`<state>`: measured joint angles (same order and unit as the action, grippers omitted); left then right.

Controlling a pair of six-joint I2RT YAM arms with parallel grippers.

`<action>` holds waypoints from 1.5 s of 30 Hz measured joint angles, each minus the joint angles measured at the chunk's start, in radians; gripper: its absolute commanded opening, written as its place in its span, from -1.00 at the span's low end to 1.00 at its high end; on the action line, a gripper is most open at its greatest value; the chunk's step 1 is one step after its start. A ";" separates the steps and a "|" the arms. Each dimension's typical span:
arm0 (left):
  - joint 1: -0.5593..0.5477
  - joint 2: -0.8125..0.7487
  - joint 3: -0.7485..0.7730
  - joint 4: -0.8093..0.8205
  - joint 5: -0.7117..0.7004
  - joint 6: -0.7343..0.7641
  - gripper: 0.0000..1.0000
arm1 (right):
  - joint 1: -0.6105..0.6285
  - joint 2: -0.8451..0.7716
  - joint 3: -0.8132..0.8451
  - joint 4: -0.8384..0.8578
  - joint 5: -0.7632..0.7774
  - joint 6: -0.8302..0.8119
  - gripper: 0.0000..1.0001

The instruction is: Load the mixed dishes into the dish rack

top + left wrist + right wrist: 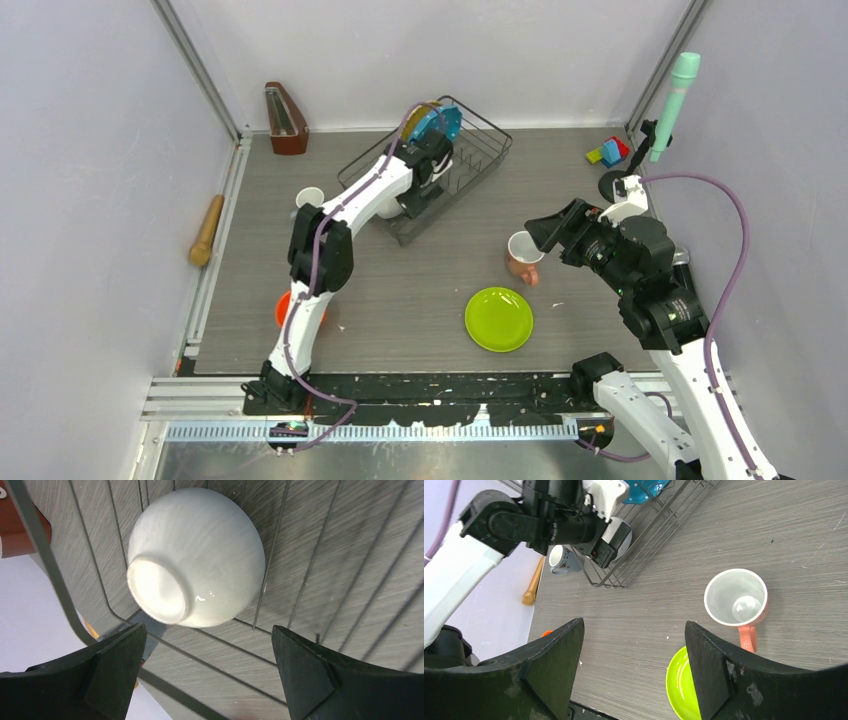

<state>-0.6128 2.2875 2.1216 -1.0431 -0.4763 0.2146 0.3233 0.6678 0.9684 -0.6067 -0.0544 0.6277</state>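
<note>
The dish rack (470, 160) stands at the back centre, with a teal-blue plate (441, 124) and a yellow woven plate (414, 110) upright in it. My left gripper (207, 645) hangs open inside the dish rack (310, 570), just above the white bowl (195, 555). The bowl lies base up on the wires, free of both fingers. My right gripper (634, 625) is open and empty over the table, just to the right of the salmon-pink mug (736, 597) and behind the lime green plate (679, 685). A grey-blue mug (310, 197) stands left of the rack. The orange bowl (284, 309) is half hidden behind the left arm.
A wooden metronome (285, 120) stands at the back left. A wooden rolling pin (207, 230) lies along the left rail. Toy blocks (610, 152) and a tall mint-green cylinder (676, 100) sit at the back right. Walls close in three sides.
</note>
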 measured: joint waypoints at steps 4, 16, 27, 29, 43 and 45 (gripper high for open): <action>0.006 -0.077 -0.008 0.014 0.062 -0.043 0.99 | 0.000 0.000 0.000 0.000 0.000 0.001 0.59; 0.226 -0.578 -0.304 0.180 0.274 -0.370 0.38 | 0.000 0.000 -0.002 0.001 0.000 0.002 0.59; 0.351 -1.017 -0.676 -0.024 0.187 -0.841 0.43 | 0.000 0.022 -0.003 0.007 -0.044 0.004 0.59; 0.351 -1.052 -0.710 -0.094 0.180 -0.895 0.44 | 0.000 0.035 -0.005 0.008 -0.055 0.005 0.59; 0.352 -1.271 -1.249 -0.113 0.326 -1.187 0.22 | 0.000 0.050 -0.059 0.035 -0.105 0.037 0.59; 0.352 -1.254 -1.298 -0.055 0.347 -1.213 0.21 | 0.000 0.049 -0.059 0.036 -0.108 0.037 0.59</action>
<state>-0.2604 1.0332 0.8238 -1.0985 -0.1295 -0.9989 0.3237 0.7170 0.9096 -0.5709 -0.1627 0.6647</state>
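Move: The left hand, open just over the upturned white bowl in the rack (about 2 cm ahead, 2 cm left and 4 cm below), is bound for the orange bowl, roughly 26 cm back, 19 cm left and 8 cm down. The grey mug stands about 18 cm to this hand's left, 1 cm back and 6 cm lower. From the right hand the orange bowl lies some 49 cm left, 5 cm back and 28 cm below. The left hand comes up off the white bowl in the rack by about 16 cm, swings left, then travels back some 28 cm in all and sinks to its starting height just beside the orange bowl, turning some 75 degrees counter-clockwise until the fingers point nearly straight down, their wide gap narrowing to a little over half open. Meanwhile the right hand, still open, eases a few centimetres down and to its left above the table, holding nothing. ##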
